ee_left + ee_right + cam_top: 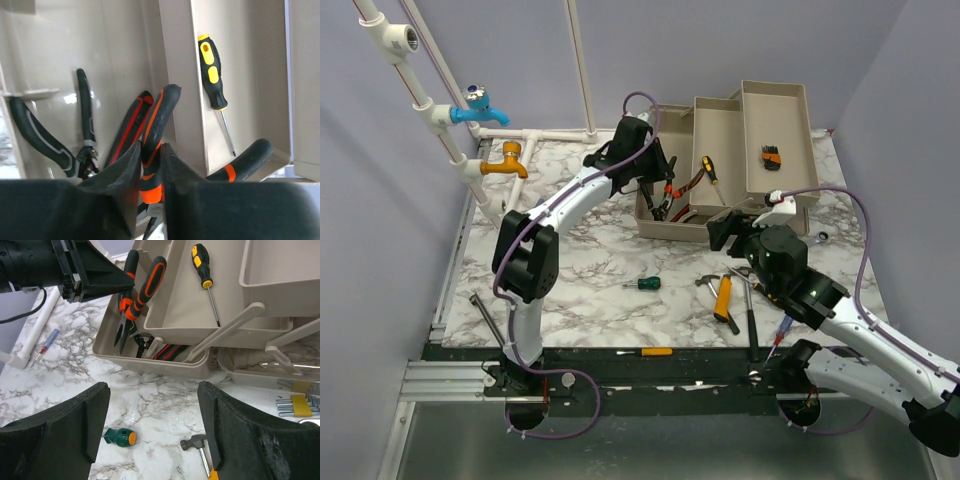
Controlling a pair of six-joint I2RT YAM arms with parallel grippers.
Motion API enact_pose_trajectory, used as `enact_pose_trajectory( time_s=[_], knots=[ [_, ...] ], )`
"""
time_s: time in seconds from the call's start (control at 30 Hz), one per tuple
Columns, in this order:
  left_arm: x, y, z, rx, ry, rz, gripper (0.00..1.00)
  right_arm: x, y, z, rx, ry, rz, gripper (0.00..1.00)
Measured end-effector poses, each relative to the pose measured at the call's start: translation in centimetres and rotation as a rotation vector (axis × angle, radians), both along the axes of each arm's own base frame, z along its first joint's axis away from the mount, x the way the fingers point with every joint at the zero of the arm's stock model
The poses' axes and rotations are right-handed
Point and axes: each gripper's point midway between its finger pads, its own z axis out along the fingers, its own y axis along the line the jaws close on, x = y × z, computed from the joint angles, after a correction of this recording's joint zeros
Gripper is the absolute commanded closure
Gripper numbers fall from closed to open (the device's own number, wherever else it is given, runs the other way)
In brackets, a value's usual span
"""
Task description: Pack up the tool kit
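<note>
The beige toolbox (750, 205) stands open at the back right, its trays folded out. My left gripper (150, 155) is shut on one handle of the black-and-orange pliers (160, 115), holding them over the box's bottom compartment. The right wrist view shows these pliers (142, 290) with their nose pointing down into the box (150, 365). My right gripper (155, 430) is open above the tabletop in front of the box. Below it lie a green stubby screwdriver (120, 436) on the left and a hammer head (192, 442) on the right. Nothing is between its fingers.
A yellow-black screwdriver (212, 70) lies in the lower tray, hex keys (772, 155) in the upper one. Grey-handled pliers (45, 135) and red-black ones (130, 125) rest in the bottom. Hammers (722, 297) and a screwdriver (645, 352) lie near the front. Taps (480, 110) on pipes stand back left.
</note>
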Motion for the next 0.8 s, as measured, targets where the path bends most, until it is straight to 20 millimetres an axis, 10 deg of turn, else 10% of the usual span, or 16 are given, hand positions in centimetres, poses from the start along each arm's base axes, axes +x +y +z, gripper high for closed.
enact_pose_trajectory(
  time_s=[0.3, 0.4, 0.67, 0.8],
  knots=[
    [-1.9, 0.9, -3.3, 0.015, 0.029, -0.022, 0.26, 0.9, 1.2, -1.7, -0.046, 0.038, 0.019, 0.21],
    [-3.2, 2.0, -0.8, 0.019, -0.022, -0.031, 0.02, 1.0, 1.6, -1.7, -0.047, 0.045, 0.034, 0.21],
    [-9.6, 8.1, 11.7, -0.061, -0.322, 0.035, 0.01, 1.1, 2.3, -0.1, -0.02, 0.025, 0.058, 0.2],
    [-12.6, 11.2, 11.9, -0.071, -0.394, 0.102, 0.01, 0.9, 2.4, -0.7, -0.018, 0.05, 0.064, 0.19]
  ],
)
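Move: The left hand, still gripping the orange-and-black pliers, has its drop spot in the tool box's bottom bay almost directly below, about 12 cm down and 2 cm to its right. Down in the bay, the spring cutters lie 2 cm to the hand's left, level with it, and the red-handled pliers 5 cm right and 2 cm back. The yellow screwdriver is in the middle tray, 9 cm right, 4 cm forward and 6 cm below. From the right hand, the drop spot is roughly 17 cm forward, 10 cm left and 17 cm below. The left hand sinks about 3 cm over the bay as its nearly shut fingers spread and let go of the orange-and-black pliers, then draws back and to the left, climbing away from the tool box with the fingers wide open, to finish some 12 cm back, 11 cm left and 12 cm higher, its fingers tipped up by roughly 25 degrees. The right hand, empty and open, shifts only about 2.5 cm, mostly to the left, in front of the tool box. ##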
